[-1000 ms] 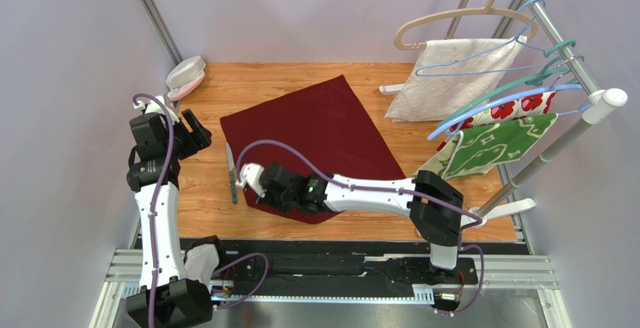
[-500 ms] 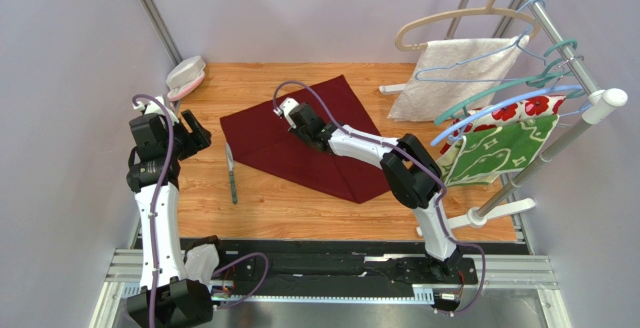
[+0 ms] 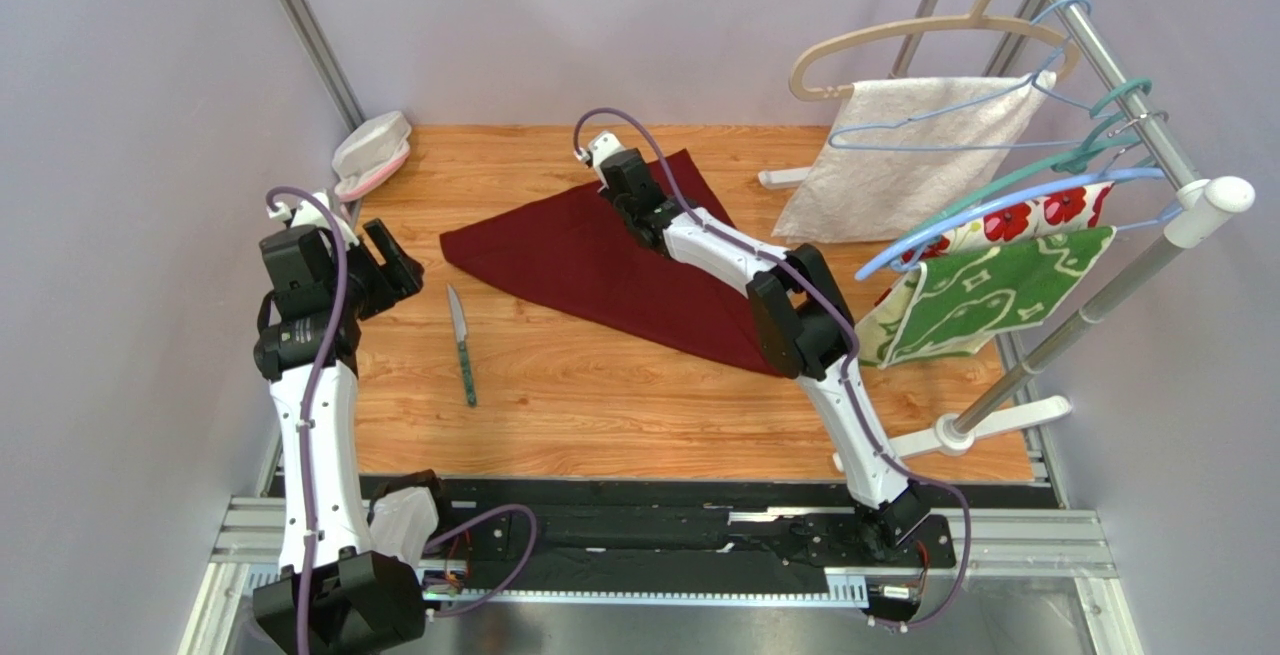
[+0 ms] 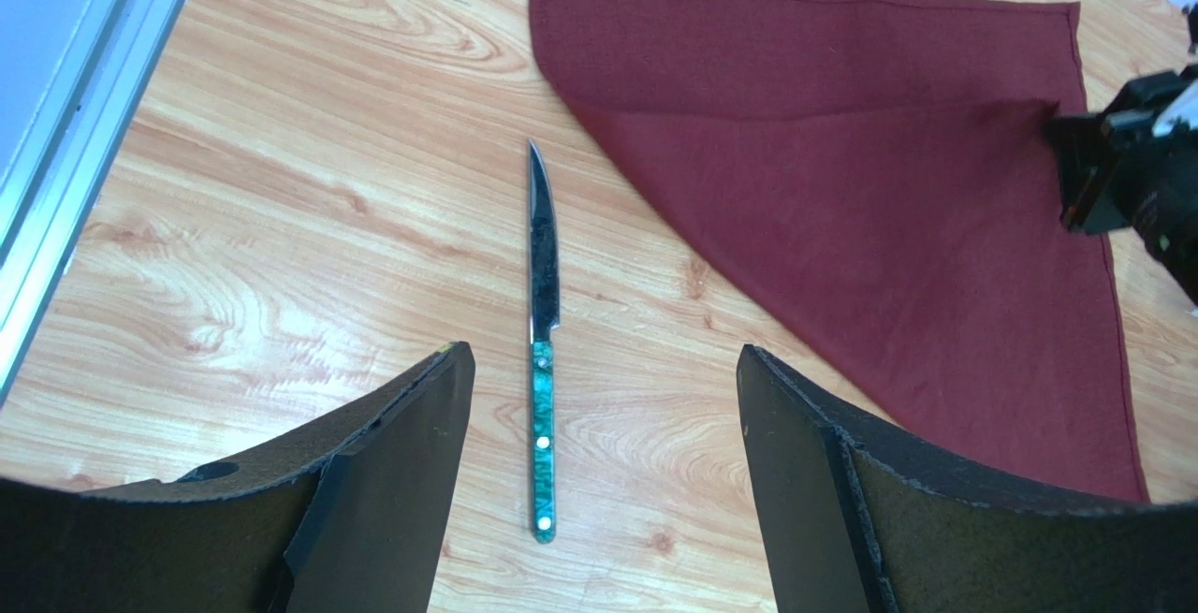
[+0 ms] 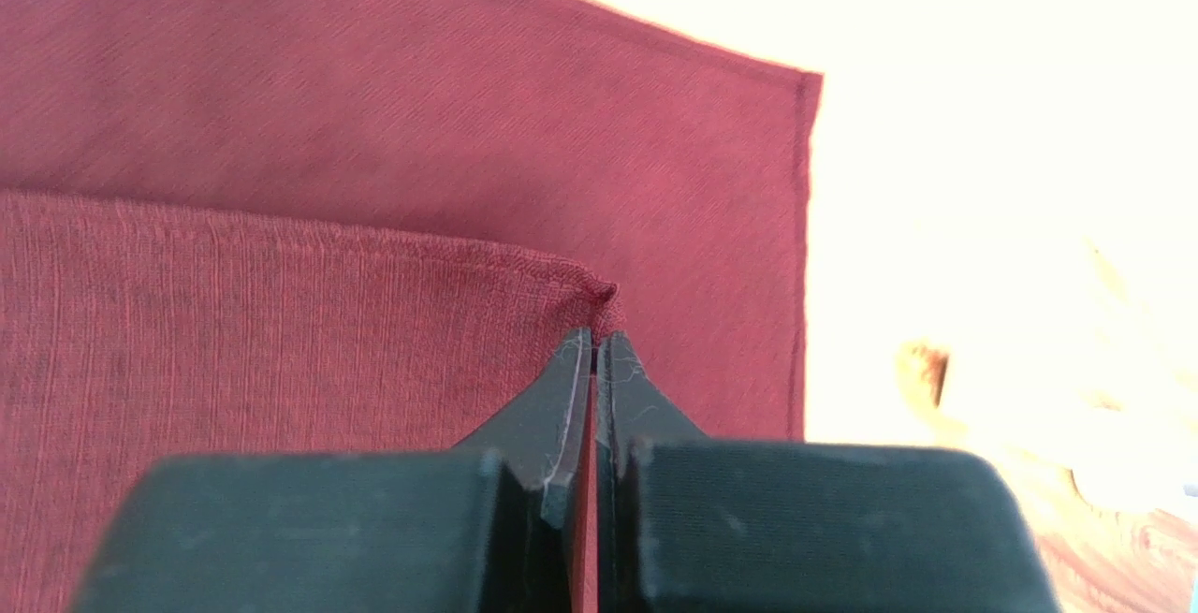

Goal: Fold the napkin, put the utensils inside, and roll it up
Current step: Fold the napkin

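The dark red napkin lies on the wooden table, folded over into a rough triangle. My right gripper is at the napkin's far side, shut on the folded-over corner of the napkin, which lies on the lower layer short of the far corner. One of the utensils, a knife with a silvery blade and teal-green handle, lies on bare wood left of the napkin. My left gripper hovers open above the knife's handle, holding nothing.
A pink and white object sits at the back left corner. At the right stands a rack with hangers, a white towel and floral cloths. Its feet rest on the table.
My right gripper has carried the napkin's near corner from the front of the table to the far side, folding the cloth into a triangle. The left arm and the knife have not moved.
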Tool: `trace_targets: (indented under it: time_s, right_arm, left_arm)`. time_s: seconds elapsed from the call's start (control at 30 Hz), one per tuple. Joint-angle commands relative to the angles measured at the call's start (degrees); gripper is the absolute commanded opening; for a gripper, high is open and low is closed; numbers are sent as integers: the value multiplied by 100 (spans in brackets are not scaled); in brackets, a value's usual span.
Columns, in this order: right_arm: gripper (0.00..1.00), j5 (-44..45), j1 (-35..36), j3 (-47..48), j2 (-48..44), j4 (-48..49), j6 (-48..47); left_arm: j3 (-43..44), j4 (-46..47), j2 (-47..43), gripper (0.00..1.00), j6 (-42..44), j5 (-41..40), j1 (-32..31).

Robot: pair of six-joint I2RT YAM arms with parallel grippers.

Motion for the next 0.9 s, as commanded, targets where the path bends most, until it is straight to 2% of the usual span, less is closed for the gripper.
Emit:
trace_targets:
  time_s: [0.0, 0.27, 0.87]
  right_arm:
    - [0, 235, -206, 625, 452, 363, -160]
    - [0, 358, -418, 1460, 1051, 635, -248]
    - [0, 428, -725, 2392, 1869, 1181, -538]
  left_arm:
    - [-27, 92, 22, 78, 62, 116, 64]
    - [-18, 101, 66, 78, 62, 90, 55]
    - [-9, 127, 145, 78, 45, 195, 55]
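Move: The right hand already pinches the napkin's near corner, folded over and held some 7 cm above the table. The napkin's far corner lies about 15 cm ahead and 7 cm to its right. The napkin's left corner is roughly 35 cm left and 2 cm back, its right corner some 26 cm back and 20 cm right. From the idle left hand, the far corner is about 40 cm ahead, 41 cm right and 22 cm below. Still pinching, the right hand carries its corner about 10 cm forward and slightly right, towards the far corner. ##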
